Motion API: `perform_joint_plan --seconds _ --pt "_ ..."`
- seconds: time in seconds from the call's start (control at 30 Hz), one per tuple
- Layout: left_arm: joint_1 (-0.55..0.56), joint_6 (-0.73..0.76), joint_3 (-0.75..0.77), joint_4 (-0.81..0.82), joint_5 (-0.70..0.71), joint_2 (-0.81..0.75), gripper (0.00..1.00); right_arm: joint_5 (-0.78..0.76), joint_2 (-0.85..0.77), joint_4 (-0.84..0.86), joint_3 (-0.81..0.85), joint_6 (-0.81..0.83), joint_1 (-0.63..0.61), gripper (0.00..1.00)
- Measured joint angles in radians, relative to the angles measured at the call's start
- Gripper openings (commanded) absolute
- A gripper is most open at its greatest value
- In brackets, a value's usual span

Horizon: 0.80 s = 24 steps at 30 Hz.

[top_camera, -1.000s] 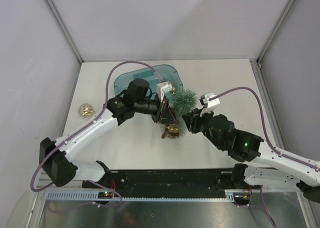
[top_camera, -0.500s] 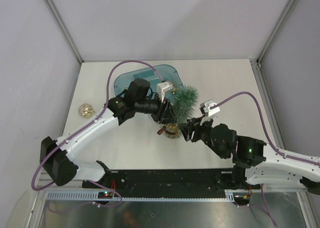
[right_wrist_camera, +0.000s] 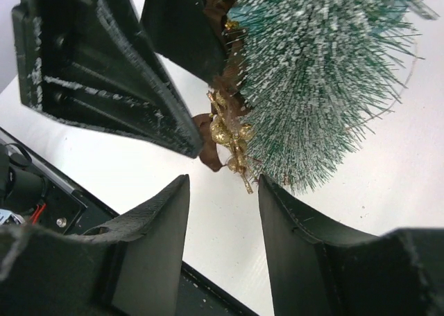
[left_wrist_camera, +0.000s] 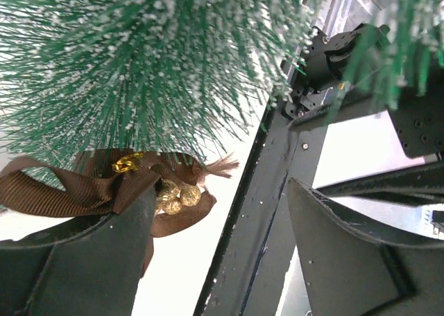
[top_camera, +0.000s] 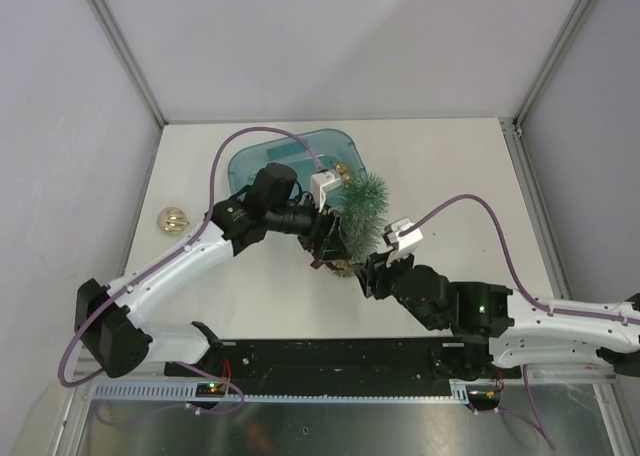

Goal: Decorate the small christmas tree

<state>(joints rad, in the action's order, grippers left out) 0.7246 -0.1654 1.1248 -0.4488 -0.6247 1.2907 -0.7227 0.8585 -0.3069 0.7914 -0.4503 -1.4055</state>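
The small christmas tree (top_camera: 362, 208) is tilted in the air above the table just in front of the blue tub (top_camera: 285, 158), its frosted needles filling the left wrist view (left_wrist_camera: 152, 59). A brown ribbon bow with gold beads (left_wrist_camera: 139, 184) hangs at its lower needles (right_wrist_camera: 225, 132). My left gripper (top_camera: 325, 241) is open. The bow rests against the tip of one of its fingers (left_wrist_camera: 90, 260), and nothing sits between the jaws (left_wrist_camera: 222, 247). My right gripper (top_camera: 366, 273) is also open and empty (right_wrist_camera: 225, 215), just below the bow and the tree (right_wrist_camera: 319, 73).
A gold ball ornament (top_camera: 172, 220) lies alone at the table's left side. Another gold ornament (top_camera: 341, 169) sits at the tub's right end. The black base rail (top_camera: 330, 361) runs along the near edge, close behind the right gripper.
My left gripper has opened wide and let go of the bow at the tree. The right arm has moved lower and toward the near edge, bringing its gripper under the bow.
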Motion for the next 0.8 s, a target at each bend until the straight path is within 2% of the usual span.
perform_joint_plan --seconds 0.2,0.6,0.7,0.8 --pt "-0.001 0.051 0.024 -0.093 -0.008 -0.041 0.98 -0.024 -0.06 0.002 0.0 0.006 0.0 0.47" --pt "-0.019 0.19 0.095 -0.27 0.036 -0.199 1.0 -0.053 -0.089 0.002 0.001 0.029 0.0 0.48" --pt "-0.079 0.217 0.128 -0.299 0.063 -0.214 1.0 -0.06 -0.093 -0.002 0.005 0.037 0.0 0.48" --pt "-0.235 0.226 0.171 -0.32 0.074 -0.193 1.0 -0.068 -0.105 -0.002 0.009 0.042 0.0 0.48"
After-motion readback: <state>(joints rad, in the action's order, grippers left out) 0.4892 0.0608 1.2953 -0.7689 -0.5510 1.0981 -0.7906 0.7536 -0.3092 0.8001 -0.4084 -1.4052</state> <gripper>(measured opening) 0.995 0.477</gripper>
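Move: The teal tray's middle lies roughly 24 cm ahead of the left hand, 10 cm to its left and 18 cm below; the two gold balls inside are some 27 cm ahead, 1 cm right, equally low. The brown bow is right at these fingers, about 2 cm ahead, 1 cm right and 3 cm lower, with the christmas tree's middle 3 cm ahead, 5 cm right and 3 cm down. From the right hand the bow is about 6 cm ahead, 6 cm left and 3 cm below. The left hand opens its already mostly open fingers fully and backs away from the bow and tree, first left, up and about 3 cm back towards its base, then swinging quickly forward and farther left to the tray side, ending about 9 cm left and 7 cm higher, the wrist rolling some 15 degrees on the way. Beside the tree the right hand eases up about 3 cm and slightly to its right, its half-open fingers keeping their gap. ##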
